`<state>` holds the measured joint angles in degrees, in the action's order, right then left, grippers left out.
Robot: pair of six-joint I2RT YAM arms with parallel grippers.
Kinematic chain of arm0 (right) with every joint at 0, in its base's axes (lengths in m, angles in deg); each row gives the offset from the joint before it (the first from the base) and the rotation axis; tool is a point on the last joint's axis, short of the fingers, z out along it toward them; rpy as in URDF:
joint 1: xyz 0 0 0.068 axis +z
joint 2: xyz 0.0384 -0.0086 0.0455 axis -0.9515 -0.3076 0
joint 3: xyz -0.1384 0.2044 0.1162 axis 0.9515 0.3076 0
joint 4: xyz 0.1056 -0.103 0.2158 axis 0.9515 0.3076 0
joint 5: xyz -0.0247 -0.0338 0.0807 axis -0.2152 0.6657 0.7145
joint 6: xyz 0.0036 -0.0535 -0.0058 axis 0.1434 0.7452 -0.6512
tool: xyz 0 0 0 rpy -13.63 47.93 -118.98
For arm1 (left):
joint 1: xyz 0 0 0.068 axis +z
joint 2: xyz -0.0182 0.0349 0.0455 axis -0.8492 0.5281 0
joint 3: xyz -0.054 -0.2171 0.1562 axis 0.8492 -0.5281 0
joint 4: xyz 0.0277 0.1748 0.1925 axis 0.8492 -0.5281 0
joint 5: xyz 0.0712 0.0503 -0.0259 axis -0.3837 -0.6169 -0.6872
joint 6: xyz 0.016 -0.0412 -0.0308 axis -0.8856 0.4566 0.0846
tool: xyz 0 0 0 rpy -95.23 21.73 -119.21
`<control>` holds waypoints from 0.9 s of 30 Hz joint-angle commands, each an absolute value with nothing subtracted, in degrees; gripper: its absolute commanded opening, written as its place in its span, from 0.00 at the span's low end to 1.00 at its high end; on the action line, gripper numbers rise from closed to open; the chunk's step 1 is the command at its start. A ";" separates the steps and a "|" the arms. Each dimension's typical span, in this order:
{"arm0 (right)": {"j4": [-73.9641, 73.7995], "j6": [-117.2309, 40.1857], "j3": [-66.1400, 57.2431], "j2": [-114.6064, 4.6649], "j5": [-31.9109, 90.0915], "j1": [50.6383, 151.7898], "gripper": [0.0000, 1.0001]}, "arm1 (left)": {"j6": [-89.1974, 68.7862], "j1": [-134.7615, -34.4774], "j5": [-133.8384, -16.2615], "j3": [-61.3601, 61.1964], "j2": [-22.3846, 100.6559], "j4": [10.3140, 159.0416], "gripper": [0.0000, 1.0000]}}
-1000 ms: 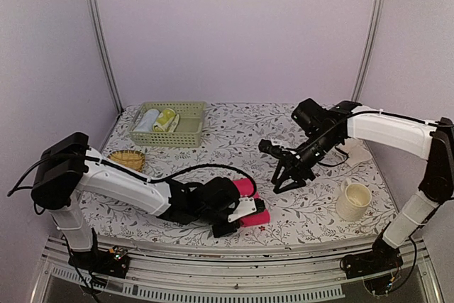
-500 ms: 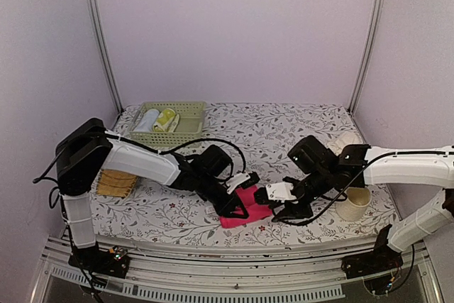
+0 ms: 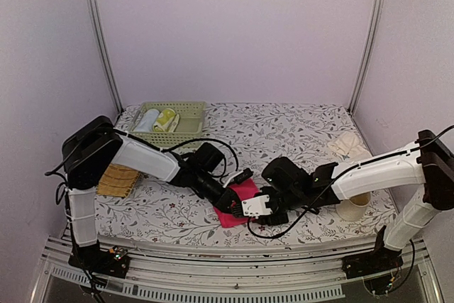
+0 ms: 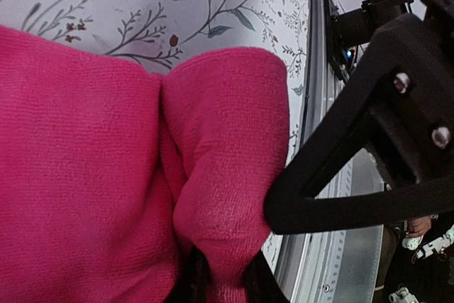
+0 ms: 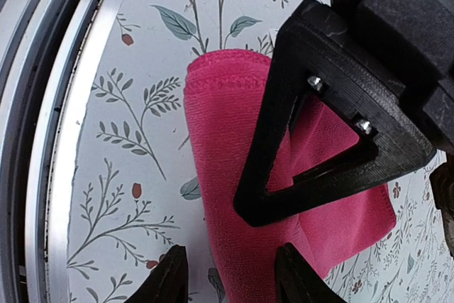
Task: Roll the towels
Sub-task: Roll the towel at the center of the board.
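Observation:
The pink towel (image 3: 228,218) lies bunched near the table's front middle. My left gripper (image 3: 230,200) is shut on it: in the left wrist view a raised fold of the pink towel (image 4: 85,161) is pinched between the jaws of the left gripper (image 4: 220,285). My right gripper (image 3: 247,209) meets it from the right. In the right wrist view the right gripper (image 5: 234,278) stands open, its tips on either side of the pink towel's (image 5: 227,175) near edge, not closed on it. The cream-white towel (image 3: 347,147) lies crumpled at the back right.
A green basket (image 3: 188,136) holding rolled items stands at the back left. A straw mat (image 3: 117,179) lies under the left arm. A cream mug (image 3: 352,209) stands under the right arm. The table's metal front rail (image 5: 42,140) runs close by the towel.
My right arm has come down and leftward from mid-table until its open fingers straddle the pink towel. The left arm reached further in, still pinching the towel. The towel is still not rolled up.

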<state>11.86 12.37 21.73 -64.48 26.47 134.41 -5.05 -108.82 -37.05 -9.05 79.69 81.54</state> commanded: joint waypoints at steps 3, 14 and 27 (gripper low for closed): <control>4.41 14.75 23.66 -70.37 21.60 135.09 0.45 | -2.03 -107.64 -34.54 -12.51 82.54 80.99 0.00; 4.54 19.23 24.17 -78.65 20.44 135.18 0.32 | -5.52 -104.13 -34.56 -12.34 79.58 79.10 0.27; 36.66 13.32 9.70 -81.09 38.49 135.11 0.12 | -4.85 -103.75 -58.07 -27.86 50.91 84.93 0.49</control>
<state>13.69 17.42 12.07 -77.33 28.28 134.24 -4.81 -102.74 -48.02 -22.25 57.64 81.75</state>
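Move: My left hand already pinches the towel's rolled near edge, whose middle lies about 2 cm to its right. From my open right hand that roll is some 3 cm left, 1 cm ahead and 4 cm down. The flat rest of the towel lies about 6 cm ahead and 4 cm left of my right hand, 5 cm below; the mug stands some 27 cm right of it, 3 cm farther out and 2 cm lower. I sink my right hand about 3 cm, easing forward and left, and close its fingers on the roll to the right of my left hand's pinch, then bring it a little back. My left hand keeps its pinch while edging left and forward, then opens, lets go and lifts clear, some 6 cm up and as much to the left. ##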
